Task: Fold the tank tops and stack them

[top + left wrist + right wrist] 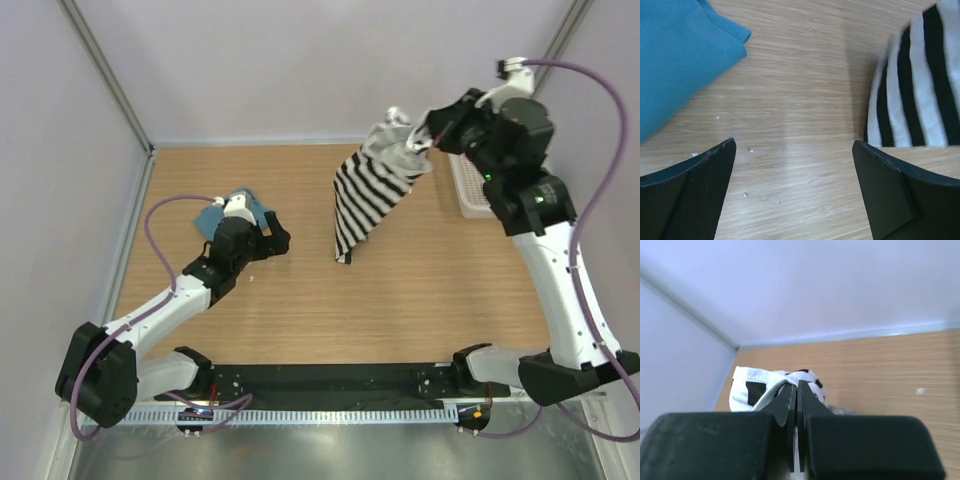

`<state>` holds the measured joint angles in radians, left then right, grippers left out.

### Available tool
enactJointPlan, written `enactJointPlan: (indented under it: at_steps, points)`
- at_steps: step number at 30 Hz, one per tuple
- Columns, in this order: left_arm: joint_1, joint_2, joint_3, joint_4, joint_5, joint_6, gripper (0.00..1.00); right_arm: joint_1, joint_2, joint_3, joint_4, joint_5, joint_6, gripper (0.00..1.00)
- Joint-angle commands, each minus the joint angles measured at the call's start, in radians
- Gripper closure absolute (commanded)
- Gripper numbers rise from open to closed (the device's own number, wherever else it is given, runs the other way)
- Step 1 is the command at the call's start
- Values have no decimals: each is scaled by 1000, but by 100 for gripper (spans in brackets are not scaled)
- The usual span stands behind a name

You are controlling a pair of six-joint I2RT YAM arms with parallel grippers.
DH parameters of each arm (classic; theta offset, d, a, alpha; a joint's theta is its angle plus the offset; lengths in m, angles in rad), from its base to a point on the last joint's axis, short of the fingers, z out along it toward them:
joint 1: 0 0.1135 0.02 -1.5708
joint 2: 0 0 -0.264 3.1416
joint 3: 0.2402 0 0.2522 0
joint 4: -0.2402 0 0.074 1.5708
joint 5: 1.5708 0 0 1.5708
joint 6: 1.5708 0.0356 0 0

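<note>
The black-and-white striped tank top (368, 200) hangs from my right gripper (425, 140), which is shut on its bunched top edge (760, 385) high over the back right of the table; the lower corner touches the wood. The right gripper (797, 386) has its jaws pressed together on the cloth. The teal-blue tank top (216, 212) lies folded on the left, mostly hidden under my left arm, and fills the upper left of the left wrist view (680, 55). My left gripper (792, 150) stands open well above bare wood beside it, with the striped tank top (920, 90) hanging at the right.
A white mesh basket (470, 185) sits at the table's right edge, partly behind the right arm. Walls close in the left, back and right sides. A few small white crumbs (747, 150) lie on the wood near the left gripper.
</note>
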<state>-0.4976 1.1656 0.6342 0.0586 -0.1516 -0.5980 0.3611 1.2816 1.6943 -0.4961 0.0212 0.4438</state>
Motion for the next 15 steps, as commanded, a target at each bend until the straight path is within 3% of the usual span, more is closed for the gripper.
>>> enactJointPlan:
  at_steps: [1, 4, 8, 15]
  points:
    - [-4, -43, 24, 11, -71, 20, 0, -115, 36, -16, -163, -2, -42, 99]
    - [-4, -63, 18, 9, -85, 23, 1, -123, 27, -184, -144, -117, -80, 99]
    - [-4, -63, 18, 14, -68, 30, 0, -123, -31, -384, -82, -103, -79, 98]
    - [-15, -11, 41, 55, 50, 55, 0, -123, -103, -482, -55, -168, -102, 98]
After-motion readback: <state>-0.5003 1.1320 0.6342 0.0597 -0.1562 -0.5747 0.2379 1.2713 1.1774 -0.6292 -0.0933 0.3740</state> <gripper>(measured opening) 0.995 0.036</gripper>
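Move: Below the right hand, about 44 cm down, roughly level with it and some 10 cm to its left, lies the open middle of the table, where the held striped tank top is to be laid. The folded blue tank top sits about 39 cm to this hand's left and 3 cm farther out; the white basket is some 20 cm to its right and 12 cm ahead. From the left hand the open middle is about 20 cm to the right, 3 cm ahead. Swinging the gripped striped tank top down, the right hand first shifts about 5 cm to its right, then drops some 25 cm towards the middle of the table, drawing back a few centimetres late in the descent. The wrist tips the fingers down by roughly 35 degrees, and the shut fingers keep their pinch on the cloth's edge. ##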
